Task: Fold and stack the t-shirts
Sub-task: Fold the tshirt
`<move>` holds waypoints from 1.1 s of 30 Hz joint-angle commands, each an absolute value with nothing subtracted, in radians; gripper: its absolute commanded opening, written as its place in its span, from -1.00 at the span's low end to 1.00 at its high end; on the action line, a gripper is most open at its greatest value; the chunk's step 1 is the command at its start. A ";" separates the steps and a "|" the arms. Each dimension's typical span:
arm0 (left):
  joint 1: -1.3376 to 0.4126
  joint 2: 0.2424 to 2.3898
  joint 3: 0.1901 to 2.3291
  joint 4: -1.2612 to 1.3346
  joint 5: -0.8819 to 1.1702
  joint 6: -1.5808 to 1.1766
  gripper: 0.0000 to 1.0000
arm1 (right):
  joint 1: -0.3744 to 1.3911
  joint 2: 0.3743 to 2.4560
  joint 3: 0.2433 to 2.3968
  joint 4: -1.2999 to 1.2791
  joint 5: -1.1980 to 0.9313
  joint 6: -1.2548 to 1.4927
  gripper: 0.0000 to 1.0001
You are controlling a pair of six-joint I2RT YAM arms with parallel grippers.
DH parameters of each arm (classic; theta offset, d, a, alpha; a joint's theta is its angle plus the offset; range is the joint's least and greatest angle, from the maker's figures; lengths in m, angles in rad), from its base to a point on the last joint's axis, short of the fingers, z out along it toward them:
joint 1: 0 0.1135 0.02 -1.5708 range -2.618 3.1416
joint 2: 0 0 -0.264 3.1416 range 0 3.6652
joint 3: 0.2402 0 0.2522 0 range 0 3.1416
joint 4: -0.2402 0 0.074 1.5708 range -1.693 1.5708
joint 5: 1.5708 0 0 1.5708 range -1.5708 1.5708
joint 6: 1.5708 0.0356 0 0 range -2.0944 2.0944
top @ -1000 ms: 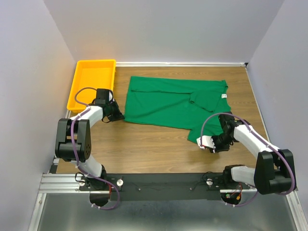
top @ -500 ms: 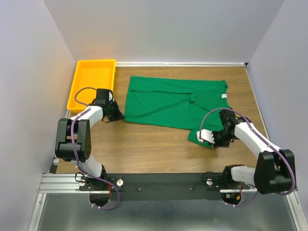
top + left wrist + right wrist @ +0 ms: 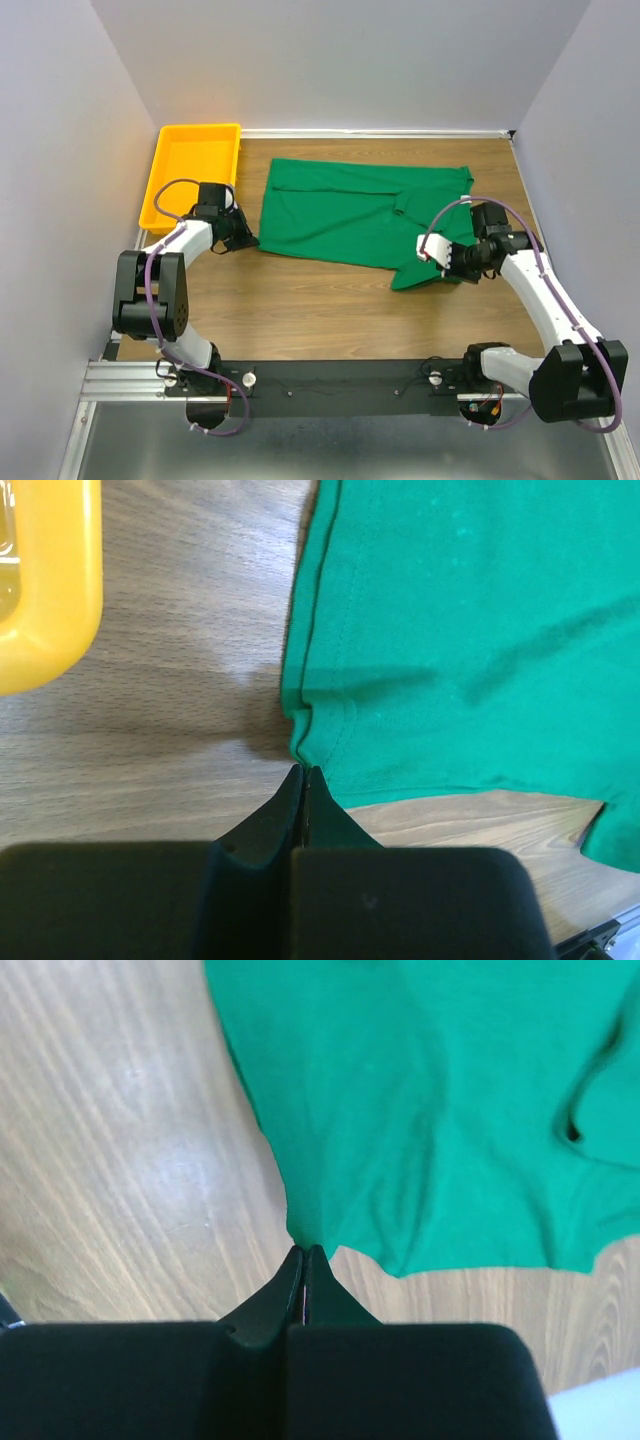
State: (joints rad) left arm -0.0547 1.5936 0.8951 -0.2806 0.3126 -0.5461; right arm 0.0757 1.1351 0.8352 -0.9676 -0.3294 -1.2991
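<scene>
A dark-green t-shirt [image 3: 350, 210] lies spread on the wooden table, its white neck label [image 3: 465, 199] at the right. My left gripper [image 3: 250, 241] sits low at the shirt's near-left corner. In the left wrist view the left gripper [image 3: 303, 770] is shut, with the corner of the t-shirt [image 3: 470, 630] pinched at its tips. My right gripper [image 3: 438, 266] is at the shirt's near-right edge. The right wrist view shows the right gripper [image 3: 304, 1248] shut on the t-shirt [image 3: 420, 1110], whose cloth is drawn to a peak at the tips.
A yellow plastic tray [image 3: 190, 175] stands at the back left, close to the left arm, and its rim [image 3: 45, 580] shows in the left wrist view. Grey walls enclose the table on three sides. Bare wood [image 3: 300, 300] lies between the shirt and the arm bases.
The right gripper has shut on the shirt's near-right edge and moved back and up, pulling the cloth with it. The left arm has barely moved.
</scene>
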 commanded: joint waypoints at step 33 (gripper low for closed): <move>-0.021 1.509 1.019 -0.310 0.368 -0.609 -1.00 | 0.031 1.282 1.175 -0.698 -0.314 -1.058 -0.99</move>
State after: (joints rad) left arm -0.0319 1.5314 0.9825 -0.3222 0.3340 -0.5816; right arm 0.0376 1.2644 1.1316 -0.7689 -0.3286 -1.0916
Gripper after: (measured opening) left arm 0.008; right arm 0.011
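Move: The left hand grips the t-shirt's near-left corner; the shirt's far-left corner lies about 26 cm ahead of this hand, 2 cm right and 4 cm below, and the yellow bin's middle some 20 cm ahead and 22 cm left. From the right hand, already holding the near edge off the table, the far-right corner is roughly 36 cm ahead, 10 cm right and 9 cm below; the neck label is 29 cm ahead, 6 cm right. Forward and up together, the right hand carries its pinched piece of the near edge about 11 cm towards the shirt's far side while rising about 9 cm, its fingers swinging outward and turning a little clockwise. The left hand mainly lifts its corner, some 5 cm, edging forward near the end; both grippers stay shut on the cloth. ##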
